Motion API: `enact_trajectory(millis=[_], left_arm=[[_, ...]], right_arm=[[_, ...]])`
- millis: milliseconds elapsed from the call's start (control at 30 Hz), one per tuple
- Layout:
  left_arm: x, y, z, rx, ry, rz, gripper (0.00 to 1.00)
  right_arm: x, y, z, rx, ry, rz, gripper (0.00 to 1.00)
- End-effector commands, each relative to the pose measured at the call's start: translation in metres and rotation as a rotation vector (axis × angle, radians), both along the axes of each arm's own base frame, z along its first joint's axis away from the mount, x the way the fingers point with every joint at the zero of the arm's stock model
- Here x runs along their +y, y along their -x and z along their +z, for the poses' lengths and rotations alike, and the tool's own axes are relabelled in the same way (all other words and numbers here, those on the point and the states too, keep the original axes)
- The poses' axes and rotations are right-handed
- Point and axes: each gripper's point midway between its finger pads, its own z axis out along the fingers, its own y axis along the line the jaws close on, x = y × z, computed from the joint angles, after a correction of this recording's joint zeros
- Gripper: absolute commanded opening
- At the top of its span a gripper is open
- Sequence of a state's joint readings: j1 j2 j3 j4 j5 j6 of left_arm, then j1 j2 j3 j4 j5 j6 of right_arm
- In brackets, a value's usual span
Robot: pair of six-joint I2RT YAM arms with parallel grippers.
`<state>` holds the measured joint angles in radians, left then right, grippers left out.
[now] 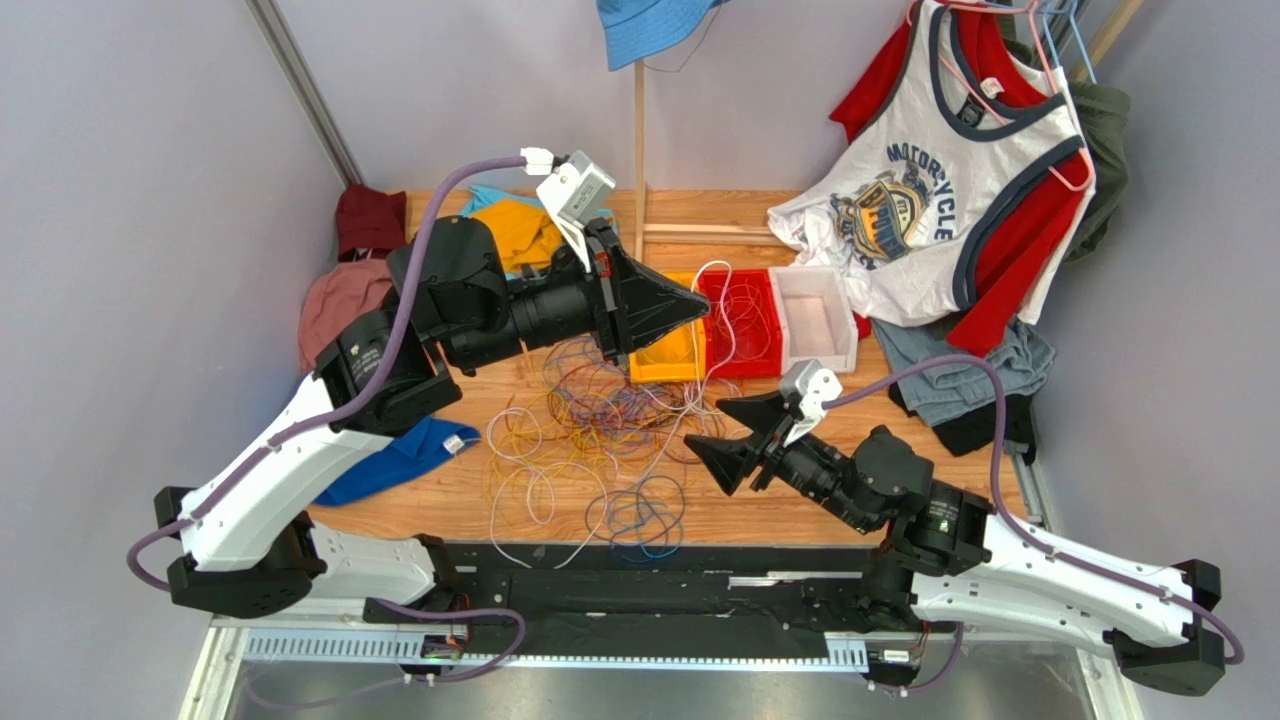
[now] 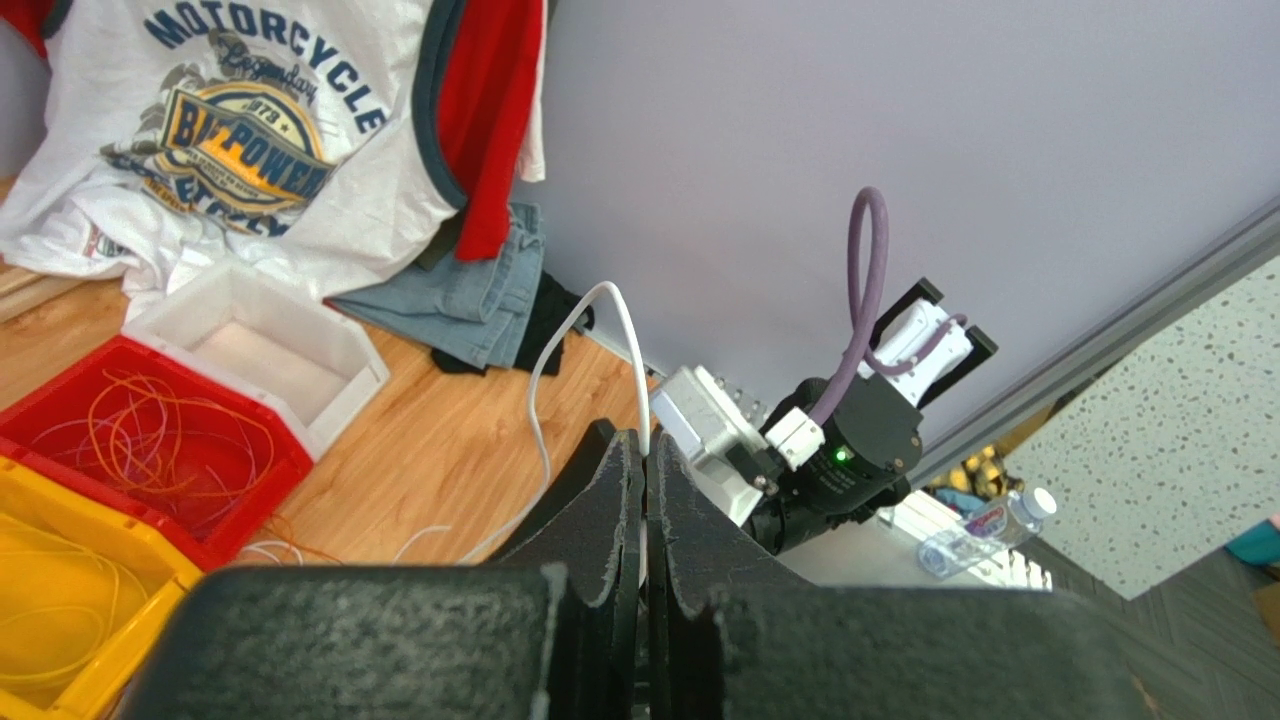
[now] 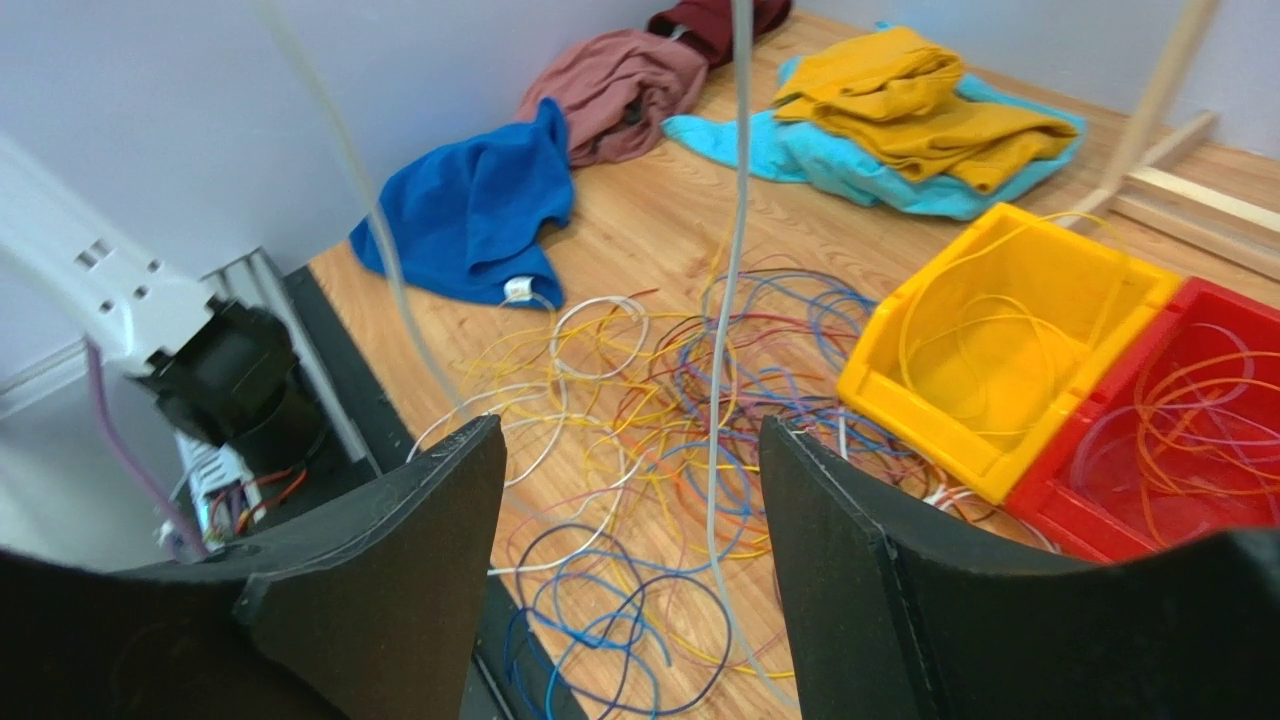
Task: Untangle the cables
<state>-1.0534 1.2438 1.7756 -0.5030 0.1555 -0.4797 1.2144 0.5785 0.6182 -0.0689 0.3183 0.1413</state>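
The cables (image 1: 601, 435) lie as a loose tangle of white, yellow, orange, purple, blue and red loops on the wooden table, left of the bins; the right wrist view shows the same cables (image 3: 646, 405). My left gripper (image 1: 700, 306) is raised over the yellow bin, shut on a white cable (image 2: 583, 312) that arcs out of the tips (image 2: 646, 458). That white cable (image 3: 727, 300) hangs down between my right gripper's fingers without touching them. My right gripper (image 1: 703, 426) (image 3: 628, 435) is open, raised over the tangle's right edge.
A yellow bin (image 1: 670, 360), a red bin (image 1: 747, 323) and a white bin (image 1: 819, 315) stand in a row behind the tangle, with some cables in the yellow and red ones. Clothes lie at back left and right. A wooden pole (image 1: 639, 135) stands behind.
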Motion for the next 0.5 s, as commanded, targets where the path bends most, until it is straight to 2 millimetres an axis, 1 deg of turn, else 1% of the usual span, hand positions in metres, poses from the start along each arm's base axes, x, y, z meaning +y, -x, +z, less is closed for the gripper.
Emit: enact_trajectory(millis=[0,100,133,167,233,300,333,400,433,467], left_arm=[[0.008,0.004,0.020,-0.045,0.017,0.005,0.00],[0.008,0.005,0.020,-0.045,0.008,0.000,0.00],[0.008,0.005,0.020,-0.044,0.005,-0.005,0.00],[0.008,0.006,0.020,-0.043,0.004,-0.006,0.00],[0.008,0.006,0.019,-0.037,0.001,-0.008,0.00],[0.006,0.007,0.018,-0.030,0.004,-0.014,0.00],[0.003,0.007,0.015,-0.025,0.001,-0.022,0.00],[0.000,0.008,0.014,-0.018,0.007,-0.033,0.00],[-0.003,0.009,0.012,-0.015,0.001,-0.041,0.00],[-0.003,0.010,0.013,-0.016,0.003,-0.047,0.00]], right_arm=[[0.016,0.023,0.002,-0.047,-0.006,0.173,0.69],[0.023,0.028,-0.003,-0.042,0.006,0.213,0.76],[0.026,0.030,0.003,-0.056,-0.020,0.227,0.77],[0.028,0.031,0.004,-0.055,-0.026,0.236,0.82],[0.031,0.032,0.006,-0.057,-0.052,0.248,0.87],[0.033,0.029,0.007,-0.056,-0.064,0.235,0.89],[0.035,0.028,0.011,-0.065,-0.081,0.230,0.90],[0.040,0.022,0.008,-0.052,-0.080,0.208,0.91],[0.042,0.019,0.013,-0.062,-0.097,0.200,0.91],[0.044,0.013,0.010,-0.051,-0.091,0.168,0.91]])
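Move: The white cable hangs from the closed left fingers; its strand passes about 5 cm left of the right hand, level with it in reach and height, so some 23 cm below the left hand and 4 cm to its left. From the right hand, the blue coil lies about 8 cm left, no farther out, 27 cm down; the yellow bin about 26 cm ahead, 4 cm left, and the red bin 25 cm ahead, 7 cm right, both 25 cm below. The right hand sweeps about 4 cm left and 2 back towards the held-up white cable, opening wider. ##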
